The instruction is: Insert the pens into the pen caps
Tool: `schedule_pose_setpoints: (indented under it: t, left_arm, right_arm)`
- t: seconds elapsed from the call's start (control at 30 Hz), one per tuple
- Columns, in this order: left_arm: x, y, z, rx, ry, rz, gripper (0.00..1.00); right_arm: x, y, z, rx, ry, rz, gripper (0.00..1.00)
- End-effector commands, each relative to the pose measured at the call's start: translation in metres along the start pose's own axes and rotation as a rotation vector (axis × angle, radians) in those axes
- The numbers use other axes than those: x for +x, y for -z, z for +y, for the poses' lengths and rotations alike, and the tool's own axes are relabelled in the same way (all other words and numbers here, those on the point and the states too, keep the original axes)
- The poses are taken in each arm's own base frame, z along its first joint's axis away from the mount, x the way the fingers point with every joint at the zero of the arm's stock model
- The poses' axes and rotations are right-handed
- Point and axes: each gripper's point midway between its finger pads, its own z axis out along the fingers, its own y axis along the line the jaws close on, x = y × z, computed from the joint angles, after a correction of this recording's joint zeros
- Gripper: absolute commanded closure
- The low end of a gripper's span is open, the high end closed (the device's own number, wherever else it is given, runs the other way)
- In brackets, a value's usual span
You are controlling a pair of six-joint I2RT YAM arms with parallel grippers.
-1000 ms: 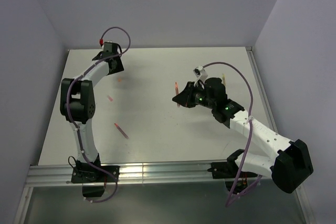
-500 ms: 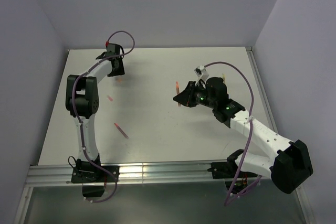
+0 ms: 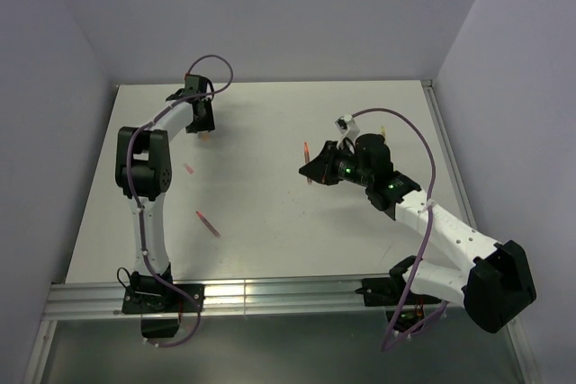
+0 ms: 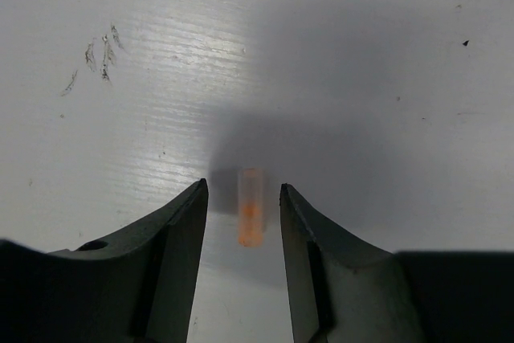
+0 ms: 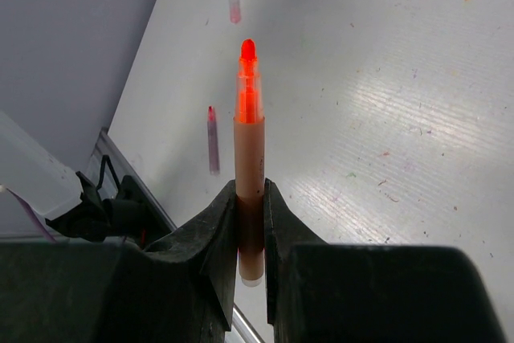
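Note:
A short pale orange pen cap (image 4: 250, 206) lies on the table between the fingers of my left gripper (image 4: 242, 190). That gripper is open, with a gap on each side of the cap. In the top view the left gripper (image 3: 203, 129) is at the far left of the table. My right gripper (image 5: 250, 190) is shut on a pen (image 5: 248, 118), which has an orange-pink barrel and a bright red tip and sticks out past the fingers. In the top view this pen (image 3: 306, 152) is held above the table's middle by the right gripper (image 3: 311, 166).
A second red pen (image 3: 208, 224) lies on the table at the near left, also seen as a pen (image 5: 213, 140) in the right wrist view. A small pink cap (image 3: 189, 169) lies between it and the left gripper. The metal rail (image 3: 270, 292) runs along the near edge.
The left arm's wrist has swung right and down over the orange cap. The right gripper with its pen has shifted slightly to the right.

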Motion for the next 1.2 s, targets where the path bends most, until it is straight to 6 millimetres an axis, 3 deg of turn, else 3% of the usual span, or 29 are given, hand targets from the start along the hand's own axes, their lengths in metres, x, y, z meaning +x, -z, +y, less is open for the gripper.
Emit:
schedule_pose_setpoints:
  t: [0.0,0.23,0.47,0.77,0.9,0.97,1.1,1.13,1.17]
  left_arm:
    - [-0.011,0.001,-0.004,0.012,-0.018,-0.009,0.53]
    - [-0.009,-0.005,-0.005,0.009,-0.021,0.013,0.57]
    - [-0.003,-0.009,-0.005,0.002,-0.013,0.040,0.70]
    - [0.009,-0.011,-0.004,-0.002,-0.002,0.071,0.69]
    - [0.012,-0.013,-0.006,0.003,0.004,0.085,0.83]
    - [0.015,-0.013,-0.007,0.010,0.011,0.099,1.00]
    - [-0.001,0.005,-0.024,0.101,0.070,0.061,1.00]
    - [-0.009,0.014,-0.030,0.139,0.094,0.038,1.00]
    - [-0.027,0.037,-0.042,0.211,0.144,-0.015,1.00]
  right_arm:
    - [-0.013,0.006,0.011,-0.045,0.035,-0.053,1.00]
    - [-0.014,0.007,0.010,-0.045,0.034,-0.055,1.00]
    - [-0.014,0.007,0.009,-0.047,0.033,-0.053,1.00]
    - [-0.014,0.007,0.008,-0.046,0.029,-0.053,1.00]
    - [-0.013,0.006,0.007,-0.047,0.027,-0.046,1.00]
    - [-0.014,0.006,0.008,-0.051,0.030,-0.047,1.00]
    - [-0.013,0.004,0.008,-0.055,0.035,-0.034,1.00]
    - [-0.014,0.004,0.010,-0.061,0.040,-0.035,1.00]
    - [-0.014,0.003,0.011,-0.068,0.046,-0.034,1.00]
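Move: The orange cap lies on the table directly beneath the left hand's open fingertips, about 2 cm down and neither ahead nor aside. The pink cap is roughly 11 cm back and 4 cm to the left of that hand; the loose red pen is some 29 cm back and 4 cm to its right. From the right hand, which already holds the orange pen, the orange cap is about 26 cm ahead, 33 cm left and 18 cm down. The left fingertips pinch the orange cap from both sides: the hand, already over it, sinks about 1 cm while the half-open fingers narrow, stays there as they shut on the cap, then shifts roughly 1 cm to the right at the end. Its wrist tips only slightly. ##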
